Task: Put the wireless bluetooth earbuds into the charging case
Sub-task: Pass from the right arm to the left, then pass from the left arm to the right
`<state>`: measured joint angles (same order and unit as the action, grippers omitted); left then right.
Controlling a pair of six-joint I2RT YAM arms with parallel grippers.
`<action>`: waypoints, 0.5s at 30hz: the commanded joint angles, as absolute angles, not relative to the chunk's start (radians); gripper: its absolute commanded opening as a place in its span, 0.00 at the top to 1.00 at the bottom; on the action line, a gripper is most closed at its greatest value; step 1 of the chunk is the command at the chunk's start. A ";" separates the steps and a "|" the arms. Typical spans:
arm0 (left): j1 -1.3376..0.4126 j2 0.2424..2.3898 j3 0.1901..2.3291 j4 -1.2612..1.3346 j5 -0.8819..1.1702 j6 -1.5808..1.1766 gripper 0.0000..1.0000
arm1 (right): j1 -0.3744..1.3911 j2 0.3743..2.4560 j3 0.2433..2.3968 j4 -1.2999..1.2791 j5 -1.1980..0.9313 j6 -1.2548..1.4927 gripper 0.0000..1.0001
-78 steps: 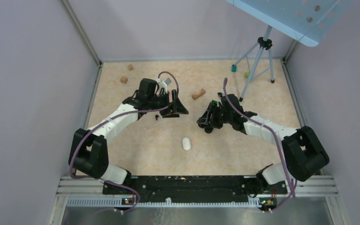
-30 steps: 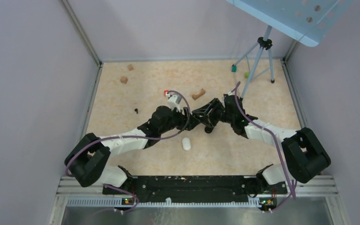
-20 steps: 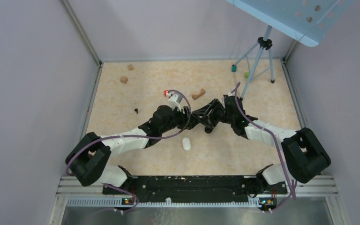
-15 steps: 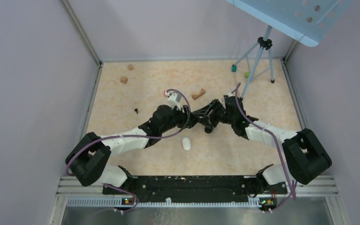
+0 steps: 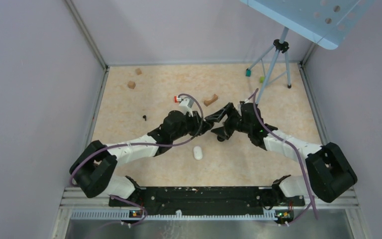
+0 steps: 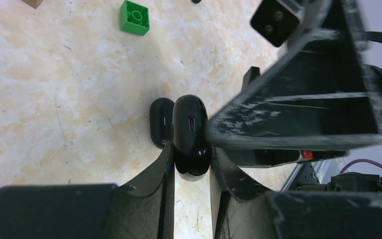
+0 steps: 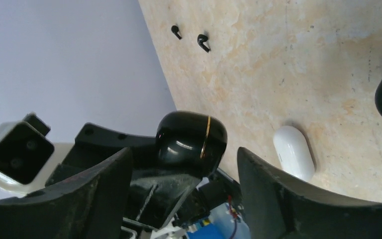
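Note:
The black charging case (image 6: pixel 191 134) with a gold seam (image 7: pixel 191 138) is held off the table between my left gripper's (image 6: pixel 191 152) fingers; its lid looks shut. In the top view my left gripper (image 5: pixel 208 126) meets my right gripper (image 5: pixel 221 119) at mid-table. My right gripper (image 7: pixel 184 159) is wide open around the case without touching it. Two small black earbuds (image 7: pixel 177 32) (image 7: pixel 204 43) lie on the table to the left; only one earbud (image 5: pixel 144 117) shows in the top view.
A white earbud case (image 5: pixel 197 152) lies near the front. A second black oval piece (image 6: pixel 160 122) lies on the table beside the held case. Wooden blocks (image 5: pixel 131 84) (image 5: pixel 210 100), a green brick (image 6: pixel 135 17) and a tripod (image 5: pixel 273 64) stand at the back.
My left arm moved a short way to the centre and shut on the black case. My right gripper, shut there before, has opened and lifted off slightly.

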<state>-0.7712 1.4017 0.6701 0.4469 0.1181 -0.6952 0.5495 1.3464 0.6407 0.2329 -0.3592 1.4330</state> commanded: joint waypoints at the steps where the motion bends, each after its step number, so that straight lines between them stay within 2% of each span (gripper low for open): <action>1: -0.764 1.387 0.743 0.382 0.140 -0.694 1.00 | 0.554 1.259 0.675 0.151 -0.337 1.369 0.17; 5: -0.755 1.364 0.780 0.277 0.177 -0.716 1.00 | 0.504 1.219 0.724 0.038 -0.356 1.277 0.14; 10: -0.693 1.279 0.732 0.322 0.269 -0.817 1.00 | 0.389 1.106 0.683 0.046 -0.406 1.202 0.13; 15: -0.527 1.240 0.643 0.582 0.544 -1.066 1.00 | 0.362 1.050 0.651 0.117 -0.451 1.114 0.16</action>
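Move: The black charging case sits in the left fingers, its middle about 1 cm ahead and 1 cm right of the left hand point. From the opening right hand it lies 1 cm ahead and 1 cm left, level. On the table some 14 cm below, the spare black case lies about 5 cm right of the right hand, level fore and aft; the white case lies 8 cm back and 5 cm left. Right hand opens wider, withdraws right and up about 9 cm; left keeps the case, rising 5 cm and leftward. ##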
